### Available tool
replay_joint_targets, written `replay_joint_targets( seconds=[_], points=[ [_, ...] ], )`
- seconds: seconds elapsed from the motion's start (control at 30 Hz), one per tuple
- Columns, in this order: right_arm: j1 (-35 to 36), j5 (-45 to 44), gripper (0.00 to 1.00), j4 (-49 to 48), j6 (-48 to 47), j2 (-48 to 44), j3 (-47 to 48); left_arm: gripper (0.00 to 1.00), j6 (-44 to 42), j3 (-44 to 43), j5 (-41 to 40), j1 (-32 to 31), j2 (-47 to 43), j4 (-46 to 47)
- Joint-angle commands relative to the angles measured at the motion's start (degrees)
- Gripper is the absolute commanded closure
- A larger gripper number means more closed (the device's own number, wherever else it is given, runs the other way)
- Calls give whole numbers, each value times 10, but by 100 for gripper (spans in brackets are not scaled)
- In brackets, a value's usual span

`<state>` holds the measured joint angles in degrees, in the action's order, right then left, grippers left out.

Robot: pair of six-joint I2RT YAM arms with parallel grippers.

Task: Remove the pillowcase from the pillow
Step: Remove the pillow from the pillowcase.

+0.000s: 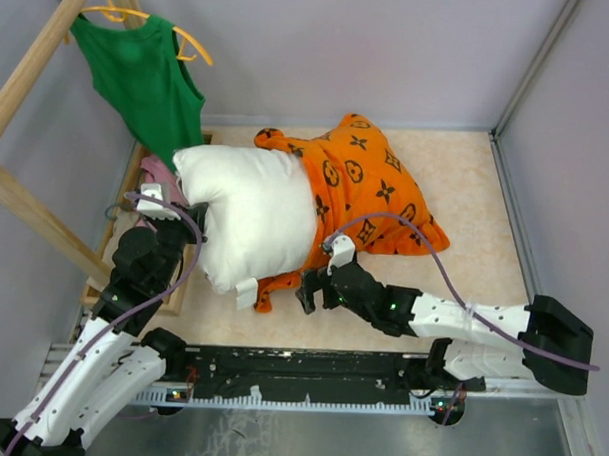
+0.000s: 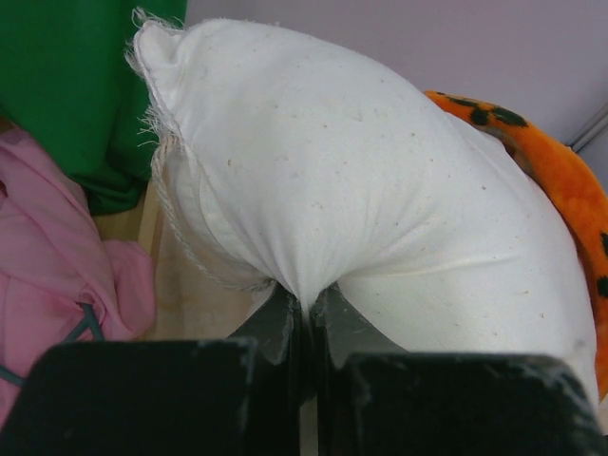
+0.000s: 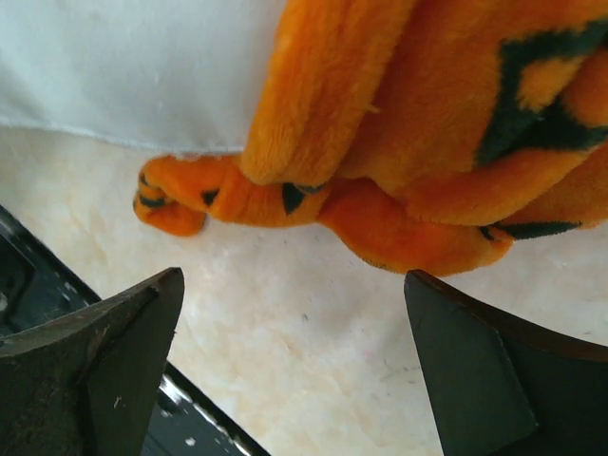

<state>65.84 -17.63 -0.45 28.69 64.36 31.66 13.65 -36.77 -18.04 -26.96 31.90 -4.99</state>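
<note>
The plump white pillow (image 1: 247,212) sticks out leftwards from the orange pillowcase (image 1: 371,185), which still covers its right end. In the left wrist view my left gripper (image 2: 311,302) is shut on a pinched fold of the pillow (image 2: 361,180), with the pillowcase (image 2: 560,180) showing at the right edge. From above, the left gripper (image 1: 192,216) sits at the pillow's left side. My right gripper (image 1: 304,288) stands open just short of the pillowcase's near hem (image 1: 277,287). Its wrist view shows the orange hem (image 3: 380,204) bunched above the open jaws of the right gripper (image 3: 294,304), nothing between them.
A green tank top (image 1: 144,82) hangs on a yellow hanger from a wooden rack (image 1: 30,68) at the back left. A pink cloth (image 2: 57,256) lies beside the left gripper. Grey walls (image 1: 577,147) close in the beige table; the black rail (image 1: 310,368) runs along the near edge.
</note>
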Motion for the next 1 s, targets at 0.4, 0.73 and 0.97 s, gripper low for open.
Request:
replay_joint_targets(
  seconds=[0.4, 0.73, 0.97],
  points=[
    [-4, -147, 1, -98, 94, 213, 153, 100, -4, -19, -20, 1, -24, 55],
    [-4, -180, 9, -51, 126, 224, 88, 100, -8, -17, -21, 1, -5, 65],
    [-21, -253, 82, -24, 49, 128, 51, 100, -10, -21, -26, 1, -1, 61]
  ],
)
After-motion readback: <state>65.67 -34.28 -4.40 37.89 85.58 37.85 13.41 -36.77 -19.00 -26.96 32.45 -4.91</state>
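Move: The pillowcase's near edge, bunched beside the pillow, is about 5 cm ahead of my right hand, straight in line and some 6 cm lower. The pillow's middle stands about 14 cm ahead and 14 cm left; the orange tail, 10 cm left and level, lies 8 cm below; the case's main bulk is 20 cm ahead, 11 cm right. From my left hand, that near edge is roughly 20 cm right, 7 cm back and well below. With my right hand open, I swing forward and left about 8 cm, slightly up at first, towards the bunched edge by the pillow, then sink and sweep back right about 6 cm each way. My wrist turns clockwise nearly 20 degrees as the fingers close and pinch the orange fold, while my left hand stays put, keeping its grip on the pillow's end. ##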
